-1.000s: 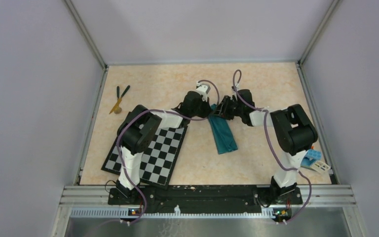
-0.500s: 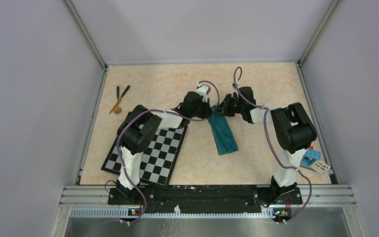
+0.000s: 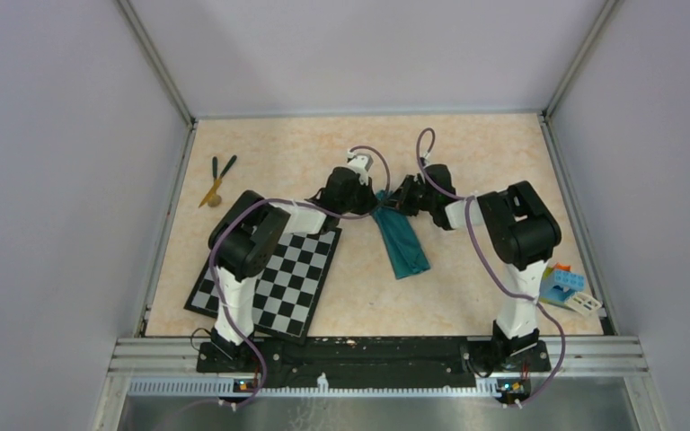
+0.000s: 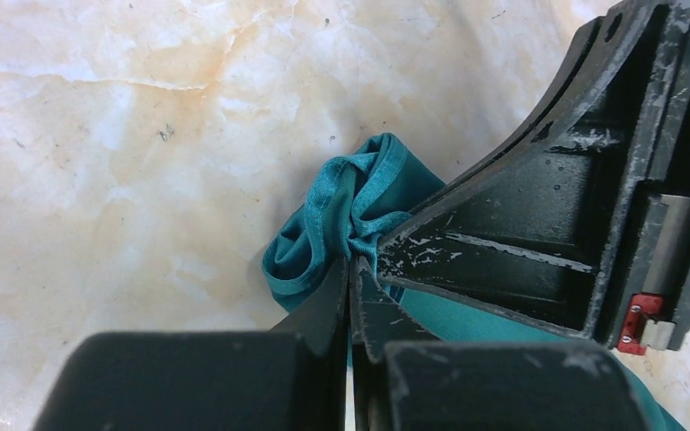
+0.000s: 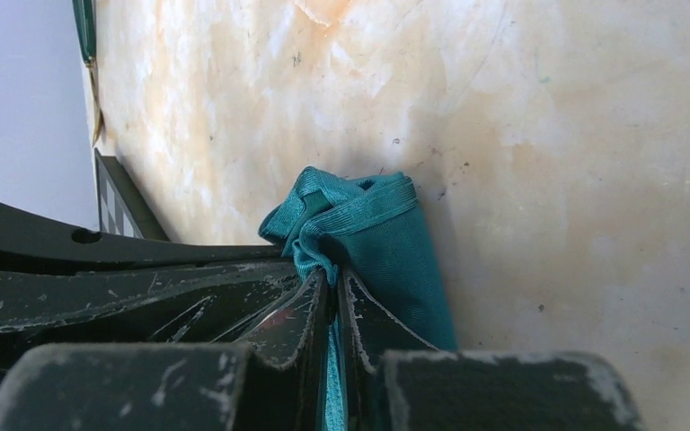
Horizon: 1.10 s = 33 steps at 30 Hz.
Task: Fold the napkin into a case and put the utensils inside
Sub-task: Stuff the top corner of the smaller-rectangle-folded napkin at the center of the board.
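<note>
The teal napkin (image 3: pixel 402 244) lies folded as a narrow strip in the middle of the table, slanting toward the near right. My left gripper (image 3: pixel 375 200) and right gripper (image 3: pixel 394 204) meet at its far end. In the left wrist view the left gripper (image 4: pixel 352 266) is shut on a bunched corner of the napkin (image 4: pixel 323 215). In the right wrist view the right gripper (image 5: pixel 332 275) is shut on the same bunched end (image 5: pixel 386 242), cloth showing between its jaws. The utensils (image 3: pixel 216 180) lie together at the far left of the table.
A black-and-white checkerboard mat (image 3: pixel 269 280) lies at the near left, under the left arm. Blue and white toy blocks (image 3: pixel 561 284) sit at the near right edge by the right arm's base. Metal rails and grey walls enclose the table.
The right gripper has closed onto the napkin's far end beside the left gripper. Both grippers and that end of the napkin have shifted slightly left.
</note>
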### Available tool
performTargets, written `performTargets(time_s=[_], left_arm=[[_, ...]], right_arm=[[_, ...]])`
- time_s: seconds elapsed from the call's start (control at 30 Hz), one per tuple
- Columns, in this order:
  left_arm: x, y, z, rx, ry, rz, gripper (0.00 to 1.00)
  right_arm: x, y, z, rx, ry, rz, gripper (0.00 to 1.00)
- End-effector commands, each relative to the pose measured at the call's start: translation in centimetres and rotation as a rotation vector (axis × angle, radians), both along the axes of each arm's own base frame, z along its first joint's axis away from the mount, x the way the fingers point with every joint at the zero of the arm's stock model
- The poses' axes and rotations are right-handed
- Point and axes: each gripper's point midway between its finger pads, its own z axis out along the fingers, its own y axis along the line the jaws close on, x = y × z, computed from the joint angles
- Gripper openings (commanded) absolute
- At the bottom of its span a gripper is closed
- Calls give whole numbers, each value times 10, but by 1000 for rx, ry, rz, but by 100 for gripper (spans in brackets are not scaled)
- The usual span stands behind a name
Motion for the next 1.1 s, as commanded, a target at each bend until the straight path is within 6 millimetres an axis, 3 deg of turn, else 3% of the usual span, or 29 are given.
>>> performTargets(time_s=[0.0,0.2,0.4,0.53,0.67,0.77,1.0,1.07], left_arm=[[-6,-21,63,-143,-107,-47,0],[-1,-16,78,-127,-170,-29,0],[-7,-24,58,-138,-88,-62,0],[-10,-18,44,-119,-61,-38,0],[-8,-13,44,-96,-77,-30,0],[-8,-14,48,-90,-84,-38,0],[-9,-16,48,-95,-78,-43,0],[-9,-15,49,-96,-79,-44,0]], right_arm=[[-6,1,-2,-75,-17,9,6],[-13,-2,-1,-112,-20,30,5],[-5,12,16,-49,-59,62,7],[-2,22,42,37,-91,92,18],[-8,3,48,44,-91,86,33],[-14,-8,50,48,-89,93,39],[-12,-19,59,31,-115,108,42],[-9,-21,57,35,-109,103,36]])
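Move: The napkin's top corner, bunched at the strip's far end, is right at both hands. From the left hand it lies about 2 cm ahead, level sideways, some 1 cm lower. From the right hand it is roughly 3 cm ahead, 2 cm left and 1 cm lower, and the strip's near end is about 14 cm back and 5 cm right. The checkered board's middle is some 15 cm back and 25 cm left of the left hand. The napkin's far end, pressed by the left's shut fingertips and pinched by the right's, is freed by the right: the left draws up about 3 cm and slightly back, staying shut, then waits. The right lingers almost in place, opens to under half, and backs off to its right while rising some 3 cm, its parted fingers over the fold's edge. ##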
